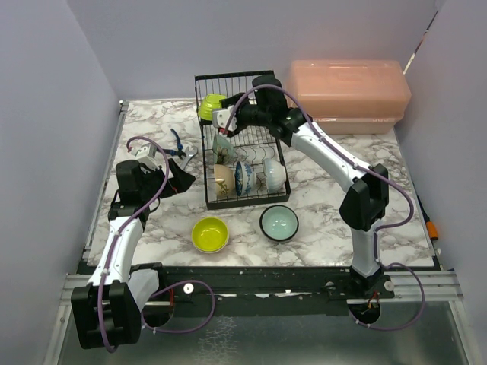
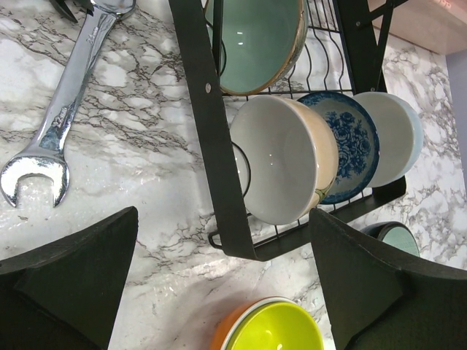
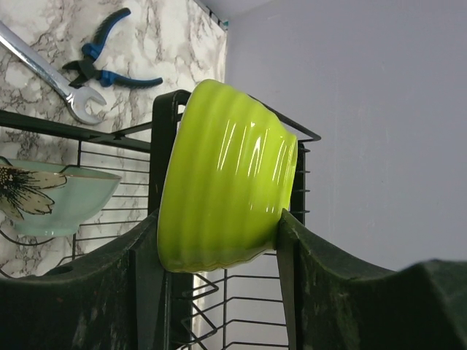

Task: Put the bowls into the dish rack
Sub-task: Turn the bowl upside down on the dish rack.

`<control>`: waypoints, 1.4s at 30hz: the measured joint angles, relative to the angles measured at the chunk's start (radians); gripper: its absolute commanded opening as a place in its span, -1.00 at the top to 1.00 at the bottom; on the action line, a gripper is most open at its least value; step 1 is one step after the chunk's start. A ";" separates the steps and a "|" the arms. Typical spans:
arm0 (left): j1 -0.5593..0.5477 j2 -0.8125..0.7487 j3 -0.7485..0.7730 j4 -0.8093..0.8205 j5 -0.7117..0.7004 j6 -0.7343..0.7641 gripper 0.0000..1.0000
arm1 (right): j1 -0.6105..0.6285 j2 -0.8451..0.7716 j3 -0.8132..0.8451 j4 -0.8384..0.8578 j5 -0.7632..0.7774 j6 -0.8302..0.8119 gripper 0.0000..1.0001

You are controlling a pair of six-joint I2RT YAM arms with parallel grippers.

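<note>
My right gripper (image 3: pixel 217 226) is shut on a ribbed yellow-green bowl (image 3: pixel 226 175), holding it on edge over the back left corner of the black dish rack (image 1: pixel 243 144). A pale teal flowered bowl (image 3: pixel 58 197) sits in the lower tier. In the lower slots stand a beige-patterned bowl (image 2: pixel 281 168), a blue-patterned bowl (image 2: pixel 350 142) and a white bowl (image 2: pixel 398 138). In front of the rack, a yellow-green bowl (image 1: pixel 210 234) is stacked on white and orange ones, beside a teal bowl (image 1: pixel 279 223). My left gripper (image 1: pixel 183 179) hangs open and empty left of the rack.
A wrench (image 2: pixel 66 124) and blue-handled pliers (image 1: pixel 179 144) lie on the marble table left of the rack. A pink lidded box (image 1: pixel 350 91) stands at the back right. Grey walls close in the table on three sides.
</note>
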 measured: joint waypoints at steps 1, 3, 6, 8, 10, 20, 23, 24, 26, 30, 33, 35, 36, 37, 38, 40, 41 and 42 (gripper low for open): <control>0.000 0.000 0.000 0.000 0.000 0.000 -0.98 | 0.003 0.002 -0.003 0.000 0.012 -0.007 0.99; 0.000 0.000 0.000 0.000 0.000 0.000 -0.98 | 0.004 0.008 -0.005 -0.001 0.031 -0.015 0.99; 0.000 0.000 0.000 0.000 0.000 0.000 -0.98 | 0.005 0.013 -0.006 0.000 0.052 -0.024 0.99; 0.000 0.000 0.000 0.000 0.000 0.000 -0.98 | 0.007 0.013 -0.006 -0.001 0.063 -0.029 0.99; 0.000 0.000 0.000 0.000 0.000 0.000 -0.98 | 0.009 0.013 -0.008 -0.001 0.069 -0.039 0.99; 0.000 0.000 0.000 0.000 0.000 0.000 -0.98 | 0.012 0.008 -0.039 0.021 0.071 -0.112 0.99; 0.000 0.000 0.000 0.000 0.000 0.000 -0.98 | 0.014 0.004 -0.052 0.034 0.073 -0.122 0.39; 0.000 0.000 0.000 0.000 0.000 0.000 -0.98 | 0.014 0.002 -0.057 0.040 0.075 -0.124 0.24; 0.000 0.000 0.000 0.000 0.000 0.000 -0.98 | 0.015 -0.001 -0.063 0.046 0.078 -0.127 -0.11; 0.000 0.000 0.000 0.000 0.000 0.000 -0.98 | 0.017 -0.002 -0.071 0.059 0.083 -0.121 -0.50; 0.000 0.001 0.000 0.000 0.000 0.000 -0.98 | 0.017 -0.002 -0.083 0.064 0.096 -0.108 -0.70; 0.000 0.001 0.000 0.000 0.000 0.000 -0.98 | 0.017 -0.002 -0.088 0.063 0.101 -0.103 -0.75; 0.000 0.002 0.000 0.000 0.000 0.000 -0.98 | 0.017 -0.002 -0.089 0.063 0.103 -0.097 -0.75; 0.000 0.002 0.000 0.000 0.000 0.000 -0.98 | 0.017 -0.002 -0.089 0.063 0.105 -0.090 -0.76; 0.000 0.003 0.000 0.000 0.000 0.000 -0.98 | 0.016 -0.002 -0.089 0.064 0.105 -0.084 -0.76; 0.000 0.003 0.000 0.000 0.000 0.000 -0.98 | 0.015 -0.002 -0.089 0.063 0.105 -0.077 -0.76; 0.000 0.003 0.000 0.000 0.000 0.000 -0.98 | 0.015 -0.002 -0.089 0.063 0.105 -0.074 -0.77; 0.000 0.003 0.000 0.000 0.000 0.000 -0.98 | 0.015 -0.002 -0.089 0.063 0.105 -0.072 -0.77</control>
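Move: The right hand still pinches the lime bowl. Its place, the left end of the rack's upper shelf, is about 4 cm to that hand's left, 1 cm ahead and 2 cm below. On the lower tier, the pale green bowl stands about 6 cm back and 2 cm left of the hand, the beige bowl 14 cm back and 1 cm left, both roughly 20 cm below. From the idle left hand, that shelf place is about 15 cm ahead, 8 cm right and 12 cm above. Still pinching the lime bowl, the right hand eases it down 1.5 cm and about 1 cm forward into the left end of the upper shelf, its fingertips dipping some 5 degrees with a slight roll. It holds there briefly, then spreads its fingers from half to nearly wide open, letting go of the bowl and sinking another 1 cm. ##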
